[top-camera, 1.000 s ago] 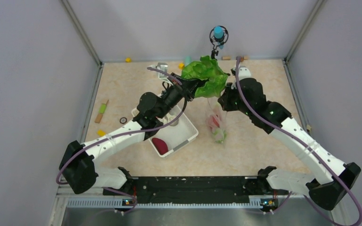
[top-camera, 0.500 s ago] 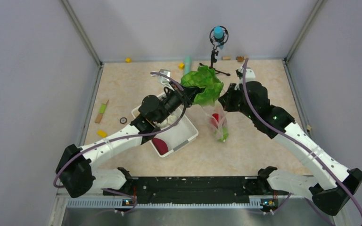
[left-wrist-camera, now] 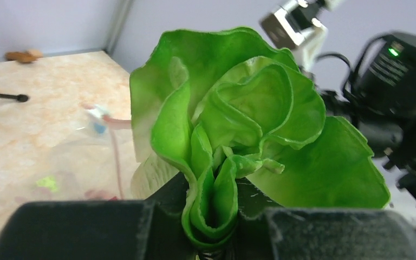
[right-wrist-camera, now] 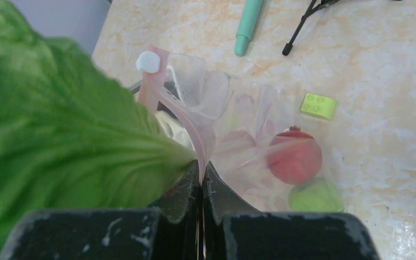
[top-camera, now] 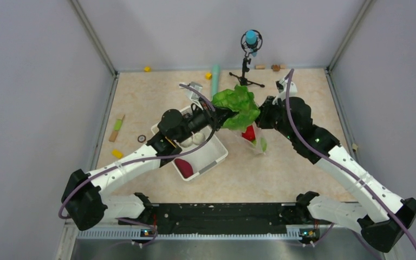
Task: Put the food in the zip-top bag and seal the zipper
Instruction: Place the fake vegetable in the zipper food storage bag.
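My left gripper (top-camera: 220, 115) (left-wrist-camera: 214, 216) is shut on the stem folds of the green leafy cabbage (top-camera: 238, 105) (left-wrist-camera: 238, 108). It holds the cabbage over the mouth of the zip-top bag (top-camera: 254, 142) (right-wrist-camera: 238, 124). My right gripper (top-camera: 264, 116) (right-wrist-camera: 201, 179) is shut on the bag's mouth edge, pinching the pinkish zipper (right-wrist-camera: 162, 97) with its white slider raised. Inside the bag lie a red pomegranate (right-wrist-camera: 294, 156) and a green apple (right-wrist-camera: 314, 196). The cabbage leaf (right-wrist-camera: 49, 119) presses against the bag's open side.
The white basket (top-camera: 216, 157) beside the left arm holds a maroon root (top-camera: 183, 167) and whitish pieces (top-camera: 197, 138). A teal cylinder (top-camera: 215, 72), a black tripod (top-camera: 245, 70) and small blocks (right-wrist-camera: 318, 104) (top-camera: 116, 153) lie on the table, and walls close in three sides.
The left gripper has carried the cabbage nearer and lower, onto the bag's mouth. The right gripper turned slightly, still holding the bag, and the bag moved with it.
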`<action>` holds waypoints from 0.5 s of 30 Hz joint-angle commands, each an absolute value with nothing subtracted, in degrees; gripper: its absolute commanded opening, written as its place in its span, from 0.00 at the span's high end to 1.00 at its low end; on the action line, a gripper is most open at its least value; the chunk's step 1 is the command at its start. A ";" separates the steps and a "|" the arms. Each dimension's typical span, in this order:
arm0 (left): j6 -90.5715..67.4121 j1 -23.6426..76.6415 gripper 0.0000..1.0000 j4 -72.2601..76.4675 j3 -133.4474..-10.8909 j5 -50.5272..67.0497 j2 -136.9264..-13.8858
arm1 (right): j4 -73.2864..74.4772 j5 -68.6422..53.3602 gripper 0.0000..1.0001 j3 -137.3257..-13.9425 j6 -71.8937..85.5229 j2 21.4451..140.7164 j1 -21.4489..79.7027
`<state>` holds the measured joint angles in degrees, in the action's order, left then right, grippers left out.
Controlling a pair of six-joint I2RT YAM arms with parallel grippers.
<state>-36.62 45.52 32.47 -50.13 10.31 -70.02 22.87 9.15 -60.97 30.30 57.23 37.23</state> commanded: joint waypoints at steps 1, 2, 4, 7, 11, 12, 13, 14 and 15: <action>-32.70 45.64 1.00 40.10 -50.53 25.00 -70.00 | 16.69 6.92 1.00 -60.69 33.31 55.41 36.74; -31.37 45.62 1.00 40.67 -50.23 27.34 -70.04 | 16.46 6.39 1.00 -60.62 33.56 55.24 36.74; -29.06 45.63 1.00 41.33 -49.56 29.57 -70.11 | 16.35 5.02 1.00 -60.60 34.01 54.77 36.70; -25.95 45.67 1.00 45.86 -48.02 34.17 -71.58 | 16.34 2.66 1.00 -60.58 34.59 54.36 36.72; -21.02 45.53 1.00 42.51 -52.38 44.23 -75.32 | 17.22 0.24 1.00 -61.27 35.02 54.04 36.72; -20.49 45.45 1.00 40.56 -53.82 45.20 -75.96 | 17.36 -0.49 1.00 -61.34 35.09 53.93 36.67; -20.45 45.44 1.00 39.23 -54.85 44.63 -76.56 | 17.78 -1.18 1.00 -61.56 35.14 53.82 36.67; -20.75 45.44 1.00 38.40 -55.42 43.28 -76.84 | 17.87 -1.16 1.00 -61.55 35.16 53.62 36.65; -21.75 45.44 1.00 37.95 -55.60 40.34 -76.90 | 17.89 -1.02 1.00 -61.48 35.27 53.43 36.65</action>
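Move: About 6 cm ahead, 7 cm right and 8 cm below the left hand is the food storage bag's mouth; this hand already grips the leafy fake vegetable. In the bag, the red fruit hangs about 9 cm ahead, 10 cm right and 26 cm below; the white basket's middle lies 7 cm ahead, 14 cm left, 32 cm down. From the right hand, already pinching the rim, the mouth is 4 cm ahead, 4 cm left, 2 cm down. Drawing back about 4.5 cm and some 3 cm to the right, the left hand swings its fingers clockwise by roughly 20 degrees from forward-right to almost straight right, tipping them up a little and rolling. It keeps the vegetable pinched as its leaves swing across above the hanging bag. The right fingers stay shut on the rim, easing back about a centimetre. ##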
